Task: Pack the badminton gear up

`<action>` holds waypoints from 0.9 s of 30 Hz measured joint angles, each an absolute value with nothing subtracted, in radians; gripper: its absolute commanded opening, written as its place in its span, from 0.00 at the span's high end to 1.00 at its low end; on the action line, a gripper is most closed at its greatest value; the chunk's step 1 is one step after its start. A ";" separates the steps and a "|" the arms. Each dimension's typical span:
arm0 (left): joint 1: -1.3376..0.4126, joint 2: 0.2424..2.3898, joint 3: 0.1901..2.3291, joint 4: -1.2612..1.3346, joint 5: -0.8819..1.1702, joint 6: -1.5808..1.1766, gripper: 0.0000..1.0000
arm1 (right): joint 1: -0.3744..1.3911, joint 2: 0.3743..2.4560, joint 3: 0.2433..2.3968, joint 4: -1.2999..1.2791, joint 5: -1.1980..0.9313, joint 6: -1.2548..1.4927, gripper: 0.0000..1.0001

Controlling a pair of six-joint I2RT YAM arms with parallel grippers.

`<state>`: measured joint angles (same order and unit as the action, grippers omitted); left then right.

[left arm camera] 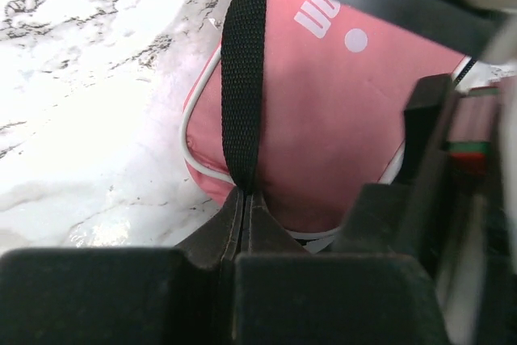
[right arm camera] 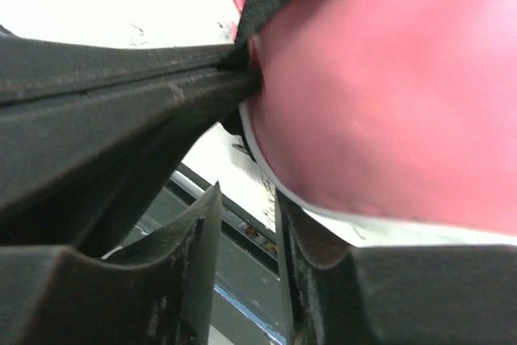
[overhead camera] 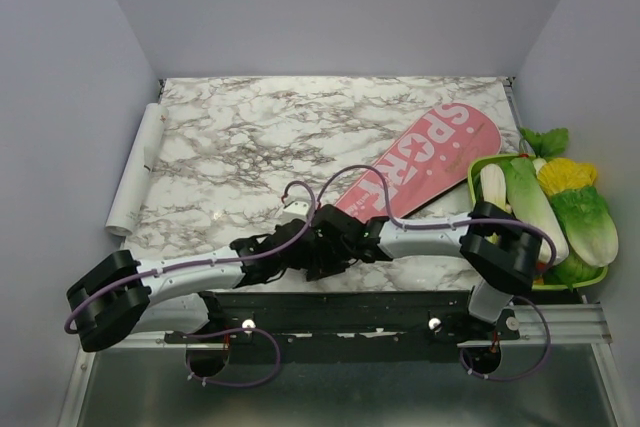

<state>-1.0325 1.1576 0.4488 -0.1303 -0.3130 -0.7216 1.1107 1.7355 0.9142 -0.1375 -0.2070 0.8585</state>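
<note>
The pink racket-shaped bag (overhead camera: 430, 157) with white "SPORT" lettering lies slantwise on the marble mat, its narrow end near the arms. A black strap (left arm camera: 242, 78) runs from that end, and my left gripper (left arm camera: 245, 199) is shut on it. The two grippers meet there in the top view, the left gripper (overhead camera: 298, 247) beside the right gripper (overhead camera: 335, 237). In the right wrist view the right gripper (right arm camera: 246, 232) stands open under the bag's rounded pink end (right arm camera: 388, 78), with nothing between its fingers. A long white tube (overhead camera: 135, 172) lies along the mat's left edge.
A green tray (overhead camera: 480, 165) holding toy vegetables (overhead camera: 560, 212) sits at the right edge, close to the bag's wide end. The black mounting rail (overhead camera: 340, 312) runs along the near table edge. Grey walls close in the left, back and right sides.
</note>
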 measured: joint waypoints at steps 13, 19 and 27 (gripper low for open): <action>-0.775 1.161 0.546 -0.179 -0.318 -0.641 1.00 | 1.058 1.409 0.955 -0.369 0.160 0.702 0.29; -0.643 1.164 0.619 -0.205 -0.307 -0.589 0.89 | 0.915 1.392 1.065 -0.394 0.155 0.590 0.12; -0.591 1.165 0.704 -0.164 -0.270 -0.528 0.31 | 0.796 1.391 1.165 -0.399 0.133 0.478 0.00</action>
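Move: My left fingers hold the bag's narrow end by its black strap, and I want it on the bare table about 12 cm ahead, 8 cm to the left and a few centimetres down. The bag's middle lies some 19 cm ahead and 24 cm right of that hand. The white tube is about 24 cm ahead and 46 cm left. From my already half-open right hand, the narrow end is roughly 4 cm ahead and 2 cm left. My left hand swings the strap end forward, then forward-left, about 11 cm ahead and 7 cm to the left, rising and turning some 20 degrees counter-clockwise; then I open its fingers, let go and keep lifting clear. My right hand, its fingers opening fully, backs off up and forward with some rightward travel, tilting up to point more forward. ##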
